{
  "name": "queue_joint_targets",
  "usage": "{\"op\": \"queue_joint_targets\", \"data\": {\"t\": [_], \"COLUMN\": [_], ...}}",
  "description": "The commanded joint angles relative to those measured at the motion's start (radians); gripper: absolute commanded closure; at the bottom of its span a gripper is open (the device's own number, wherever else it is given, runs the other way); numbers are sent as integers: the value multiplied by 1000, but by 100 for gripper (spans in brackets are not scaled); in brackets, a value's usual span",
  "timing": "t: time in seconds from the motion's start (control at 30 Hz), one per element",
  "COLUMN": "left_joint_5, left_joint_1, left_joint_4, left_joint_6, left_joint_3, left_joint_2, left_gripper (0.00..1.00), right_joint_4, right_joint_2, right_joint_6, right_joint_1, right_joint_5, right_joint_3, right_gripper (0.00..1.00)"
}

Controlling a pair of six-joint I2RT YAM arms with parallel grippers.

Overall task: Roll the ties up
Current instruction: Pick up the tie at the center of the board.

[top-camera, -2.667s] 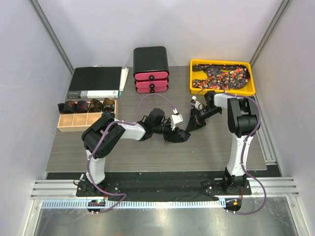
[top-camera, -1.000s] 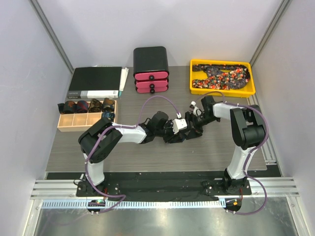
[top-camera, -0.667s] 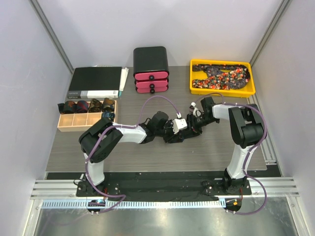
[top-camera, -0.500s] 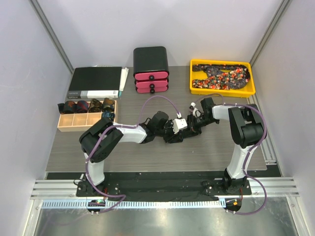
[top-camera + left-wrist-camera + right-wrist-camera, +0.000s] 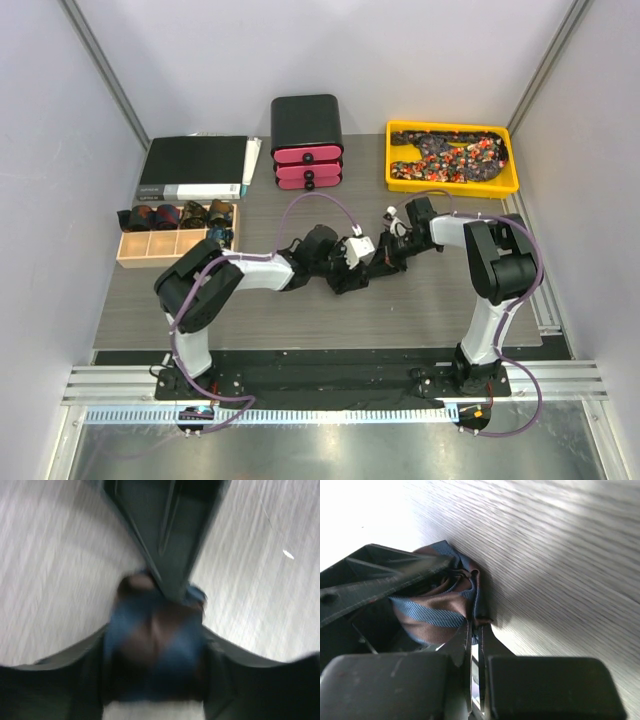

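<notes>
A small rolled tie (image 5: 437, 610), brown with blue stripes, sits on the table between my two grippers. In the right wrist view my right gripper (image 5: 475, 627) is shut, pinching the loose fabric edge of the tie's coil. In the blurred left wrist view the tie (image 5: 135, 645) fills the gap of my left gripper (image 5: 156, 630), and whether the fingers press on it is unclear. A finger of the right gripper (image 5: 170, 525) reaches in from above. From the top the left gripper (image 5: 360, 268) and right gripper (image 5: 385, 260) meet at mid-table and hide the coil. Speckled ties (image 5: 450, 155) lie loose in a yellow tray (image 5: 391, 165).
A wooden box (image 5: 176, 247) at the left holds several rolled ties (image 5: 165, 215). A black book (image 5: 195, 165) lies behind it. A black drawer unit with pink fronts (image 5: 307, 140) stands at the back centre. Purple cables loop over both arms.
My right gripper has closed down onto the tie's edge. The left gripper's jaws have widened around the coil. Both grippers have shifted slightly left.
</notes>
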Motion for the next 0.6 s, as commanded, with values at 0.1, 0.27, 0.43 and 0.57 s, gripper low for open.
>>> {"op": "queue_joint_targets", "data": {"t": [0.1,0.27,0.43,0.57], "left_joint_5": [31,5,5,59], "left_joint_1": [29,82,229,331], "left_joint_4": [-162,-250,-407,-480], "left_joint_6": [-137,-205,-327,-438], "left_joint_3": [-66,-54,-58,-59], "left_joint_2": [-242,-373,-467,-513], "left_gripper": [21,4,0,0], "right_joint_4": [77,83,132,149], "right_joint_2": [-101,-154,-190,-195], "right_joint_6": [74,115,175,189], "right_joint_1": [10,10,19,35], "right_joint_5": [73,67,44,48], "right_joint_3": [-3,1,7,9], "right_gripper": [99,99,99,99]}}
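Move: The rolled tie sits between the left hand's loosening fingers, centred on them, and at the right hand's shut tips, its middle some 3 cm to that hand's left and 1 cm back, at tip height. From the left hand the drawer box stands about 25 cm ahead and 10 cm left, the wooden organizer 9 cm ahead and 37 cm left. The yellow tray is roughly 24 cm ahead and 17 cm right of the right hand. The rolled tie, already pinched at its edge by the right hand, is raised about 4.5 cm and carried 2.5 cm forward, fingers kept shut. The left hand opens fully to let go of it, first easing slightly back, then climbing and swinging left, clear by some 11 cm sideways and 10 cm up, turning about 25 degrees counter-clockwise. ##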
